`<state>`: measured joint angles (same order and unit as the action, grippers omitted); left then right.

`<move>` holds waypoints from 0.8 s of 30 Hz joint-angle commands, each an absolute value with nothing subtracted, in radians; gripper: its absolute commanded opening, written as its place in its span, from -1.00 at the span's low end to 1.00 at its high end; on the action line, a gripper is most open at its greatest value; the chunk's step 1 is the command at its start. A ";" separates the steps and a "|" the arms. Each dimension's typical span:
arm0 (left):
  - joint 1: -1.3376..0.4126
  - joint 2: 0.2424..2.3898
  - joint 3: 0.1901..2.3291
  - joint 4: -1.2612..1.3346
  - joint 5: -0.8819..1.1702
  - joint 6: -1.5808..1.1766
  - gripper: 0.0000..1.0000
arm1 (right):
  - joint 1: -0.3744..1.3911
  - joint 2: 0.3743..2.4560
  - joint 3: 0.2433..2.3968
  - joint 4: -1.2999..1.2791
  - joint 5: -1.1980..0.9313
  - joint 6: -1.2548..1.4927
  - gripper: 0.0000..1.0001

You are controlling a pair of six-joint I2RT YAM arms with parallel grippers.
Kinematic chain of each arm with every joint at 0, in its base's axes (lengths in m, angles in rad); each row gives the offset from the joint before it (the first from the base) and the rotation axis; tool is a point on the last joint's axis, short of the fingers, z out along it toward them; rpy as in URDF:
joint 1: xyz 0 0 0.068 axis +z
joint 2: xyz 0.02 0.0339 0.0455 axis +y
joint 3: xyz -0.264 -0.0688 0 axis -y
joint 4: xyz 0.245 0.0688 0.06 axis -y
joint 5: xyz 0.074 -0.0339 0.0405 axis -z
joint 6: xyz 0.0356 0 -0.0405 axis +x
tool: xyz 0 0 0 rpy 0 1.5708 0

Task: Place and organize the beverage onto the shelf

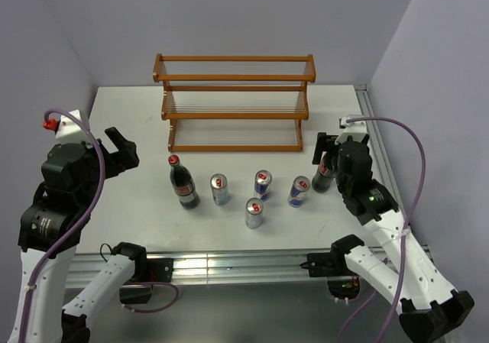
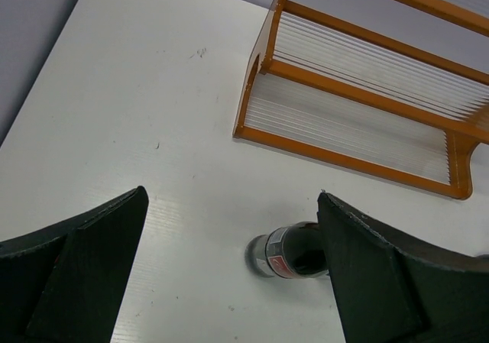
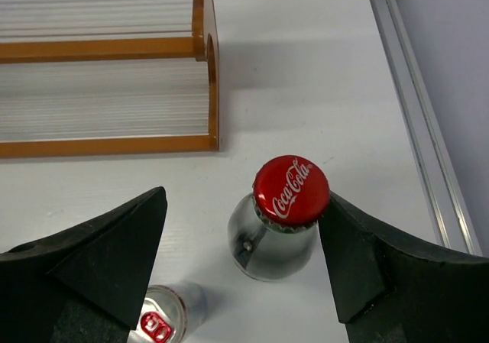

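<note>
The shelf (image 1: 229,102), a reddish-brown stepped rack, stands at the back of the table. In front of it stand one cola bottle (image 1: 183,184) and several blue-and-silver cans (image 1: 220,189). A second cola bottle (image 3: 291,190) with a red cap stands at the right, between the fingers of my right gripper (image 3: 244,205). That gripper is open: the right finger (image 3: 359,251) touches the cap's edge and the left finger stands well apart. From above, the right gripper (image 1: 325,160) covers most of this bottle (image 1: 323,179). My left gripper (image 1: 126,150) hangs open and empty left of the drinks, with the left cola bottle (image 2: 294,251) showing by its right finger.
A can (image 3: 164,320) stands just left of the right bottle, under my right gripper's left finger. A metal rail (image 1: 378,152) runs along the table's right edge, close to that bottle. The shelf's lowest tier (image 3: 107,106) lies behind and to the left of it.
</note>
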<state>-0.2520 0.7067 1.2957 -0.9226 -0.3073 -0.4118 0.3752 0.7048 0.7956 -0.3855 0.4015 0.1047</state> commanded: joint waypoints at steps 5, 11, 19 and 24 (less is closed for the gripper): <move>-0.255 0.712 1.279 -0.881 -0.239 -0.396 0.99 | 0.377 0.749 0.732 -0.146 0.494 0.054 0.63; -0.253 0.712 1.276 -0.876 -0.203 -0.399 0.99 | 0.368 0.792 0.687 -0.052 0.491 0.045 0.32; -0.255 0.722 1.289 -0.871 -0.184 -0.385 0.99 | 0.367 0.830 0.704 -0.006 0.471 0.022 -0.43; -0.253 0.752 1.305 -0.831 -0.123 -0.388 0.99 | 0.367 0.862 0.782 -0.014 0.390 -0.021 -1.00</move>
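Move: The Coca-Cola bottle I want stands about 4 cm ahead of my right hand and 2 cm to its right, its middle some 9 cm below. The nearest blue-silver can stands roughly 8 cm left of the bottle and 4 cm nearer me, with the shelf's near right corner some 13 cm beyond the bottle and 7 cm to its left. From my left hand, that bottle is about 57 cm right, 10 cm ahead and 18 cm lower. With my right hand I reach forward some 4 cm towards the Coca-Cola bottle, sinking about 1 cm right at the start, then staying near that height. As I advance I close the open fingers until they pinch the neck just under the red cap, and I ease slightly left at the end. My left hand, open and empty, drifts about 2 cm right and turns a little clockwise. ##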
